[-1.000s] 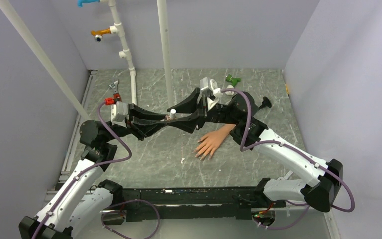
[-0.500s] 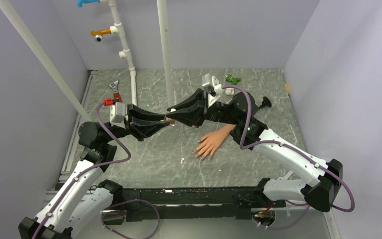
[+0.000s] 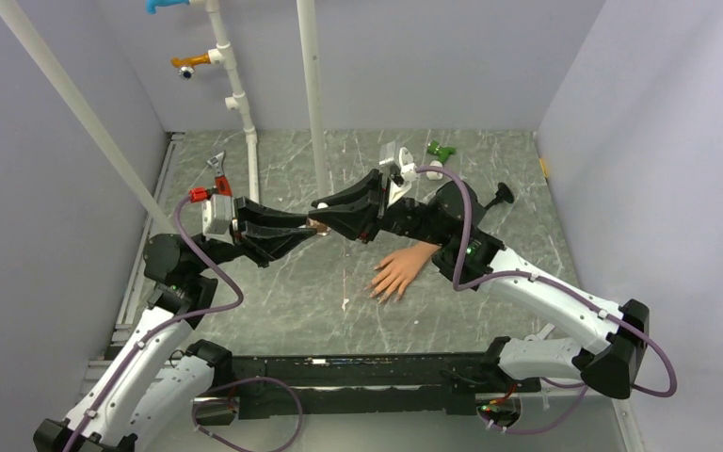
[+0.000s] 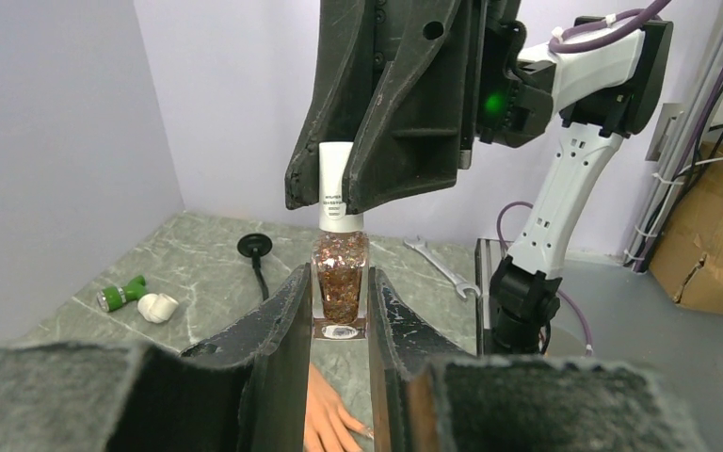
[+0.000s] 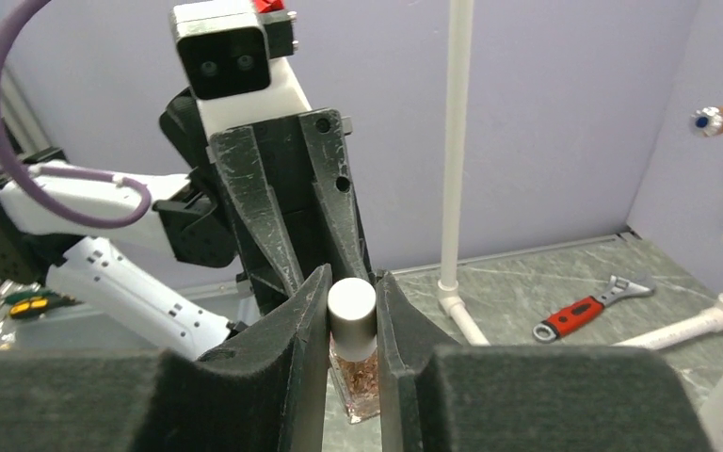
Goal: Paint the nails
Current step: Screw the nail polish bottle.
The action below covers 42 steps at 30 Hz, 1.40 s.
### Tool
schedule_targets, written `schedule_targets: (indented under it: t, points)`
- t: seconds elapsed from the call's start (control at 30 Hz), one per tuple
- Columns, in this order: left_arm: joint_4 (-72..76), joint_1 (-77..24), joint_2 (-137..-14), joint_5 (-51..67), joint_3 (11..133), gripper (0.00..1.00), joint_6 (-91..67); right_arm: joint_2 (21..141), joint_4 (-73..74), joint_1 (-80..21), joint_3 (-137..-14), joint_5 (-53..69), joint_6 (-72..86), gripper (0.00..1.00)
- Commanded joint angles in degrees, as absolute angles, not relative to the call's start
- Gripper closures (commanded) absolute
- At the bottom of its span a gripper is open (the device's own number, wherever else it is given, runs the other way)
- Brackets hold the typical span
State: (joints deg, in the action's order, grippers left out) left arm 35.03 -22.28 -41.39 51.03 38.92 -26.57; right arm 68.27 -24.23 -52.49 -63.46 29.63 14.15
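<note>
A small glass bottle of reddish glitter polish [image 4: 340, 282] with a white cap [image 5: 351, 306] is held upright above the table. My left gripper [image 4: 339, 303] is shut on the bottle's glass body. From the opposite side my right gripper [image 5: 351, 282] is shut on the white cap. In the top view the two grippers meet at the bottle [image 3: 318, 224], left of the peach mannequin hand [image 3: 403, 267]. The hand lies flat with its fingers pointing toward the near edge. Its nails [image 3: 381, 291] look pale there. Part of the hand [image 4: 325, 419] shows below the left fingers.
Two white pipes [image 3: 313, 94] [image 3: 235, 94] stand behind the grippers. A red-handled wrench [image 3: 216, 175] lies at the back left. A green piece [image 3: 441, 149] and a black knob [image 3: 501, 195] lie at the back right. Grey walls close in both sides.
My right gripper's fingers, open around the cap a second ago, have shut on it. Both grippers and the bottle have shifted slightly left.
</note>
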Motion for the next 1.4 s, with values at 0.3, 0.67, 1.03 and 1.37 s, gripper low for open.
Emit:
schedule_targets:
  t: [0.3, 0.67, 1.03, 1.37]
  points:
    - [33.94, -22.09, -38.61, 43.73, 40.09, 1.0, -22.69, 67.47, -12.37, -61.65, -68.21, 3.36, 15.55, 1.0]
    - [30.62, -22.06, -37.75, 40.56, 40.08, 1.0, -19.86, 68.67, -9.34, -64.37, -69.66, -6.31, 18.69, 1.0]
    - [29.74, -21.99, -37.79, 39.14, 39.92, 1.0, -19.3, 70.36, -6.11, -67.2, -72.34, -17.5, 20.47, 1.0]
    - [28.92, -22.04, -37.98, 39.18, 40.21, 1.0, -18.9, 69.06, -7.1, -68.57, -72.37, -18.03, 17.63, 0.29]
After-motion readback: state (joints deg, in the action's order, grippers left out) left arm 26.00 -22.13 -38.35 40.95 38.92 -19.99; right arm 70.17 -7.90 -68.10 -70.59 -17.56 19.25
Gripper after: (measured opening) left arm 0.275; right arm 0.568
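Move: My left hand holds the nail polish bottle by its glass body, the bottle's middle about 2 cm above the finger point. My right hand pinches the white cap, with the bottle's middle some 2 cm below it. From either hand the white upright pipe stands about 13 cm ahead and 2 cm to the left at hand height, while the rubber hand lies roughly 19 cm to the right, 5 cm ahead and 40 cm below. I twist the cap clockwise with my right hand, swinging it some 30 degrees and rolling it about its own fingers as it goes about 3 cm forward. My left hand keeps its grip on the glass and counter-turns about 10 degrees, easing 2–3 cm forward and slightly left. Right at the end my right fingers open and let go of the cap. ##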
